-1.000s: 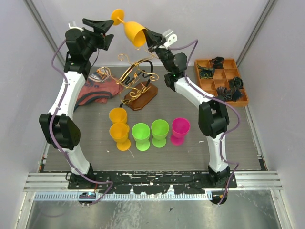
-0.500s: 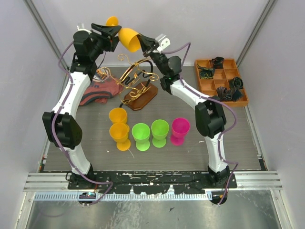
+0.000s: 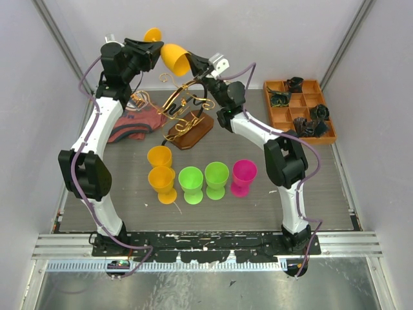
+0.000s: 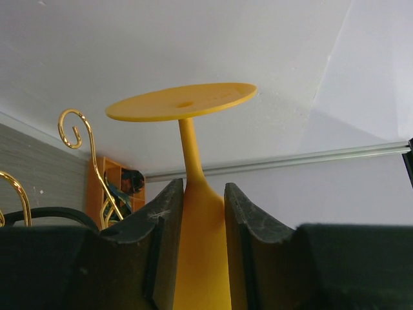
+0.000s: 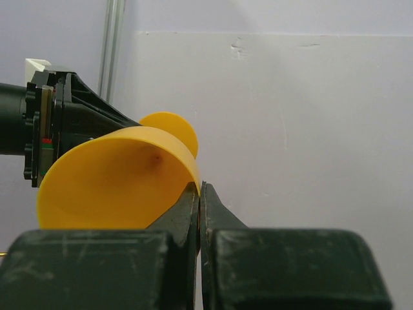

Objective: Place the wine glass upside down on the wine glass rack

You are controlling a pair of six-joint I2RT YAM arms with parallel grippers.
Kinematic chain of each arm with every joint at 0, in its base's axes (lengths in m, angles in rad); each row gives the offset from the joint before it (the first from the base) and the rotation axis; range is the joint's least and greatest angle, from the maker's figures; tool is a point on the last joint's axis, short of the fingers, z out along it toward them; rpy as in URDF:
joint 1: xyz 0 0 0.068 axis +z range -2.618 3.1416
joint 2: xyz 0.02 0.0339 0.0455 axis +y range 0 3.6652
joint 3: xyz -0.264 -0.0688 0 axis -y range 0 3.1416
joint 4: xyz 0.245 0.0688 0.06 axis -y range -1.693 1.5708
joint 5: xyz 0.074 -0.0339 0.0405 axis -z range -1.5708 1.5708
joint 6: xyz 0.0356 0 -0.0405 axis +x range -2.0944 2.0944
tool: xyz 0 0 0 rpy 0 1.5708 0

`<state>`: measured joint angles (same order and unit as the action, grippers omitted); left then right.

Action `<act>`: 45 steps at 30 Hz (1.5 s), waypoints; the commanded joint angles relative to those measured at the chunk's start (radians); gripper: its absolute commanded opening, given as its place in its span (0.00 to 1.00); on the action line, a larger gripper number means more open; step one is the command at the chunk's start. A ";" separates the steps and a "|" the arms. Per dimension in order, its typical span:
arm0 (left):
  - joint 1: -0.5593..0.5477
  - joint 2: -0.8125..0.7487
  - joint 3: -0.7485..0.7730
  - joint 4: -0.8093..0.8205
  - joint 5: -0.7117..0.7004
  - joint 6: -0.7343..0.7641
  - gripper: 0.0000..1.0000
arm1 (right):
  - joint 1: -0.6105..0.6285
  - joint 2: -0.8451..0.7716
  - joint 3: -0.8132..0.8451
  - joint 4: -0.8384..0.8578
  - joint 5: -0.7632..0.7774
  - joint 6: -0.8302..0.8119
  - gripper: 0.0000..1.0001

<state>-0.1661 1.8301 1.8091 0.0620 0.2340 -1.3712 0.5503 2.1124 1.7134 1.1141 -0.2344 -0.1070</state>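
Observation:
An orange wine glass [image 3: 173,57] hangs high above the back of the table, lying on its side with its foot to the left. My left gripper [image 3: 153,53] is shut on its stem where it meets the bowl [image 4: 199,213], the foot [image 4: 182,102] above the fingers. My right gripper [image 3: 192,63] is shut on the bowl's rim [image 5: 193,174]. The wine glass rack [image 3: 187,103], gold wire scrolls on a dark brown wooden base, stands just below the glass; one gold curl shows in the left wrist view [image 4: 77,129].
Several plastic goblets stand in a row: two orange [image 3: 161,175], two green [image 3: 204,181], one magenta [image 3: 244,177]. A reddish cloth [image 3: 132,123] lies left of the rack. An orange compartment tray [image 3: 300,110] with dark items sits back right.
My right arm has carried the glass to the left and slightly down, closer over the rack. My left gripper has closed on the stem; the right grip is unchanged.

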 commanded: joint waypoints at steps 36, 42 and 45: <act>0.172 0.050 0.218 0.061 0.220 0.501 0.01 | 0.039 -0.299 -0.253 -0.024 0.058 -0.239 0.77; 0.237 -0.037 0.124 0.007 0.265 0.822 0.01 | 0.034 -0.379 -0.249 -0.238 0.179 -0.322 0.88; 0.241 -0.130 0.021 -0.068 0.214 1.037 0.00 | 0.022 -0.409 -0.264 -0.300 0.225 -0.338 0.92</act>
<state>0.0696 1.8233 1.9129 0.0574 0.4469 -0.6449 0.5850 1.7725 1.4494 0.9222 -0.1093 -0.3790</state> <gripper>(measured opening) 0.042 0.902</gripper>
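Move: The orange wine glass is held slantwise, foot up and mouth down, between the hands: its middle lies about 3 cm right of the left hand, 1 cm back and 2 cm below, and some 6 cm left of and 3 cm ahead of the right hand, which pinches its rim. From the left hand the gold rack's middle is roughly 7 cm right, 5 cm back and 18 cm down; the shirt lies about 15 cm left, 6 cm back and 40 cm down. With its fingers already straddling the glass near the neck, the left hand stays almost in place and shuts them to pinch the stem, while the right hand keeps the rim and eases back about 1.5 cm before opening wide, letting go and withdrawing back and then to its right and up. Once the stem is pinched, the left hand carries the glass about 11 cm to its left, away from the right hand and the rack, rising some 5 cm before dipping again, and rolls some 40 degrees with its left side lifting to swing the bowl downwards. ##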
